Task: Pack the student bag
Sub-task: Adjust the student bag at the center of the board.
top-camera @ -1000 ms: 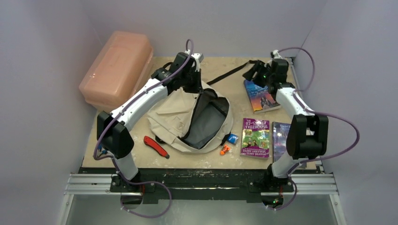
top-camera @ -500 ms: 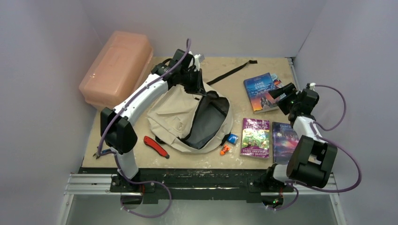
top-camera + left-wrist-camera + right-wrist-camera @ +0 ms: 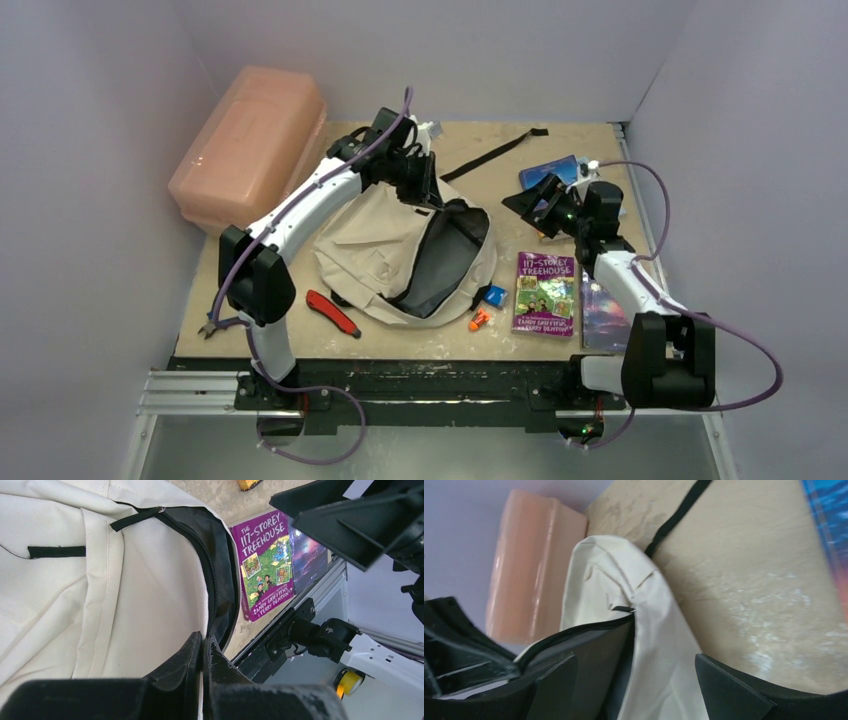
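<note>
The student bag [image 3: 365, 250], cream fabric with black trim, lies mid-table with its dark mouth facing right. My left gripper [image 3: 430, 195] is shut on the bag's upper rim by the zipper and holds the mouth open; in the left wrist view its closed fingertips [image 3: 205, 642] pinch the cream fabric [image 3: 100, 595]. My right gripper [image 3: 527, 202] hovers open just right of the bag's mouth. In the right wrist view its spread jaws [image 3: 634, 657] frame the bag's rim [image 3: 659, 630] with nothing between them.
A purple Treehouse book [image 3: 545, 292], a dark book [image 3: 603, 312] and a blue book [image 3: 553, 168] lie at the right. A red cutter [image 3: 332, 313] and small orange [image 3: 480, 320] and blue [image 3: 493, 296] items sit near the front. Pink box [image 3: 250, 140] back left; black strap [image 3: 495, 153].
My right arm swung from over the blue book out to the right, then left toward the bag's mouth, its jaws spreading wider. The left gripper kept its hold on the rim.
</note>
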`<state>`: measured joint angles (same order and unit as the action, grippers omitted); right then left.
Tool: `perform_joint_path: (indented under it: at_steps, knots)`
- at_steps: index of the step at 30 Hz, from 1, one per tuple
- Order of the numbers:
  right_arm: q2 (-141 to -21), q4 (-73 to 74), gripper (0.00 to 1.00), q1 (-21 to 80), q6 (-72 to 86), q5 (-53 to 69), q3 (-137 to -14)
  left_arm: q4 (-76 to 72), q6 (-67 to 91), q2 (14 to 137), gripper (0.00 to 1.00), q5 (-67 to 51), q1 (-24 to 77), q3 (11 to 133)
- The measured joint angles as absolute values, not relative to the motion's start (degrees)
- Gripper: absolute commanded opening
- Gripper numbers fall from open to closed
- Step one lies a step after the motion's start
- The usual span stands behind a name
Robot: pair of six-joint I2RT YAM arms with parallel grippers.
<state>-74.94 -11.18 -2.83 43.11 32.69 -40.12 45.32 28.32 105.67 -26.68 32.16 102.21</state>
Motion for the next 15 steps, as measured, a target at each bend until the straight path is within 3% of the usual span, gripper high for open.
perform_joint_path:
  at_steps: [5,11,15]
  knots:
    - [-72.77,-9.17,0.91,5.65,49.04,29.56,-42.28,44.62,28.03,105.75,0.0,-27.05,32.27,101.03]
    - [-79.53,-7.55,0.92,13.63,58.98,27.22,-47.88,43.77,27.86,105.75,0.0,-26.81,32.67,99.68]
    - [-84.23,-6.39,0.84,17.32,63.81,25.19,-51.86,43.75,27.24,105.73,0.0,-26.15,33.65,99.48]
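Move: The far end of the student bag's open mouth lies about 13 cm left of the right hand, some 4 cm back and 4 cm lower. From that hand, the black strap lies about 11 cm farther out and 4 cm left, the blue book 8 cm right and 3 cm farther out, and the Treehouse book 20 cm back and 5 cm right, all some 16 cm below. The left hand holds the mouth's edge; the same far end is about 6 cm to its right, 1 cm back and 4 cm lower. Still pinching the edge of the student bag's front panel, the left hand lowers it by 1.5 cm and eases about 1 cm back. The right hand sweeps some 13 cm left, rising about 2 cm, over the far end of the bag's mouth towards the held edge, fingers staying wide open while it tips downward and rolls its left side up, about 20 degrees in all. ##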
